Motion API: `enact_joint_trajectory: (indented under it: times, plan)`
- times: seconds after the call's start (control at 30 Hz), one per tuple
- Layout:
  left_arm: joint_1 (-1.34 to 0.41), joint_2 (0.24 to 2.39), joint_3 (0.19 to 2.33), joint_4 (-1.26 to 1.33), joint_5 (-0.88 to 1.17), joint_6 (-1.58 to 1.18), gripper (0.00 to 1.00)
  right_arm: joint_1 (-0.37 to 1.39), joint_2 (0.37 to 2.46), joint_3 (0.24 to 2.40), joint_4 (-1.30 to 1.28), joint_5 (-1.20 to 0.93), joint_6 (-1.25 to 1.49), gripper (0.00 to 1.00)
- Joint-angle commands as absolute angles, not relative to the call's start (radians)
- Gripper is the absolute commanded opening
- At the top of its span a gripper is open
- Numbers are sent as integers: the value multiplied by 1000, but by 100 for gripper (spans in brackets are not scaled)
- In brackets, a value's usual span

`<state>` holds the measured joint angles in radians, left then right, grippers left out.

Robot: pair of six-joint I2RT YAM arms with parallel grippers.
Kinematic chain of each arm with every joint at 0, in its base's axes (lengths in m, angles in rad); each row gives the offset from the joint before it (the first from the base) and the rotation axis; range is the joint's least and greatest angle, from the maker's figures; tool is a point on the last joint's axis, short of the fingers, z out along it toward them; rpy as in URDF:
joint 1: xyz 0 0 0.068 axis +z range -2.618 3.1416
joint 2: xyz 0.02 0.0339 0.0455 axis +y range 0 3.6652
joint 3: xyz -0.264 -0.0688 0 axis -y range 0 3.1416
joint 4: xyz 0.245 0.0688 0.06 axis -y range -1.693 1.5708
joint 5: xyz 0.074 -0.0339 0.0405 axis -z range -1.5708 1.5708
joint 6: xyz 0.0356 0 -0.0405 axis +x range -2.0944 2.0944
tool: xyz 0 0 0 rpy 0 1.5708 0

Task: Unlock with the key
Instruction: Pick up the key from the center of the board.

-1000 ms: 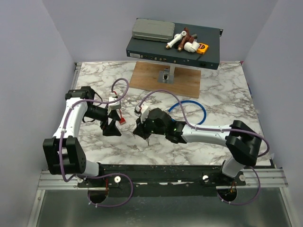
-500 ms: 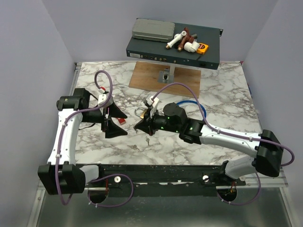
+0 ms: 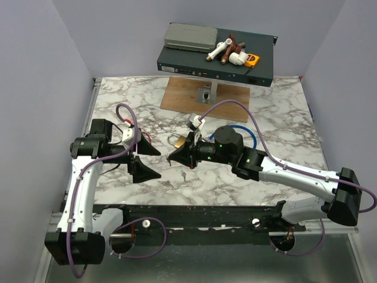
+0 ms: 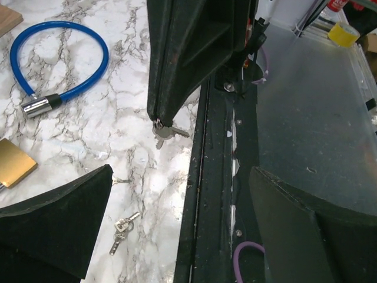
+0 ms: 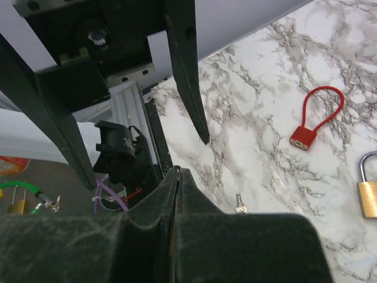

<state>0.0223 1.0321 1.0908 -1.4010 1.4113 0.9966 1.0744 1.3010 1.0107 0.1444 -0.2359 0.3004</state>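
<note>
My right gripper (image 3: 171,159) hovers above the front-middle of the marble table (image 3: 277,118), shut on a small key bunch (image 4: 162,132) that dangles from its tip (image 4: 154,115). That same key (image 3: 184,175) shows just below the tip in the top view. A brass padlock (image 3: 177,140) lies just behind the right gripper; it also shows at the right wrist view's edge (image 5: 368,188). My left gripper (image 3: 159,164) is wide open and empty, facing the right gripper's tip from the left, close but apart (image 4: 181,174).
A red cable lock (image 5: 309,127) and a blue cable lock (image 4: 56,65) lie on the marble. A loose key (image 5: 238,203) and another key bunch (image 4: 121,230) lie near the front rail (image 4: 218,194). A wooden board (image 3: 206,97) and a raised shelf (image 3: 215,59) stand at the back.
The right gripper has lifted off the table with the key. The left gripper has swung round to face it, staying open.
</note>
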Motion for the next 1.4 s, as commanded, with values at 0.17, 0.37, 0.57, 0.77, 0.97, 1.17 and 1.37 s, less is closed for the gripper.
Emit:
enact_joint_trajectory:
  times: [0.17,0.37,0.57,0.77,0.97,1.17,1.37]
  plan:
    - [-93,950,997,-1068,1368,797,98,1077,1278,1051,235,-314,397,1]
    - [-106,956,1029,-1067,1353,807,95,1078,1293,1030,321,-337,476,1]
    - [-114,947,1036,-1053,1325,803,82,1078,1323,1022,391,-366,544,1]
    - [-114,940,1054,-1050,1350,782,77,1078,1346,1020,411,-384,570,1]
    - [-114,939,1077,-1090,1383,801,71,1078,1348,1008,429,-380,588,1]
    - [-114,939,1083,-1111,1387,824,56,1077,1354,1008,434,-391,596,1]
    - [-114,942,1112,-1121,1387,825,41,1077,1354,1001,421,-393,594,1]
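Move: The key ring pinched in the right fingertips hangs about 5 cm to the left hand's right, 1 cm ahead and perhaps 2 cm lower. For the right hand, the open left fingers wait 5 cm to its left and 1 cm back, nearly level. On the table, some 24 cm below the left hand, a loose key bunch lies 3 cm ahead and 3 cm right, and a brass padlock 19 cm ahead and 8 cm right. The keys, still pinched in the shut right fingers, are raised about 5 cm and brought a little back and left, to the left fingertips, as the right fingertips tip up some 15 degrees. The left hand eases 1–2 cm right towards them, rolls about 10 degrees and closes from wide open to roughly half; contact with the keys can't be made out. ##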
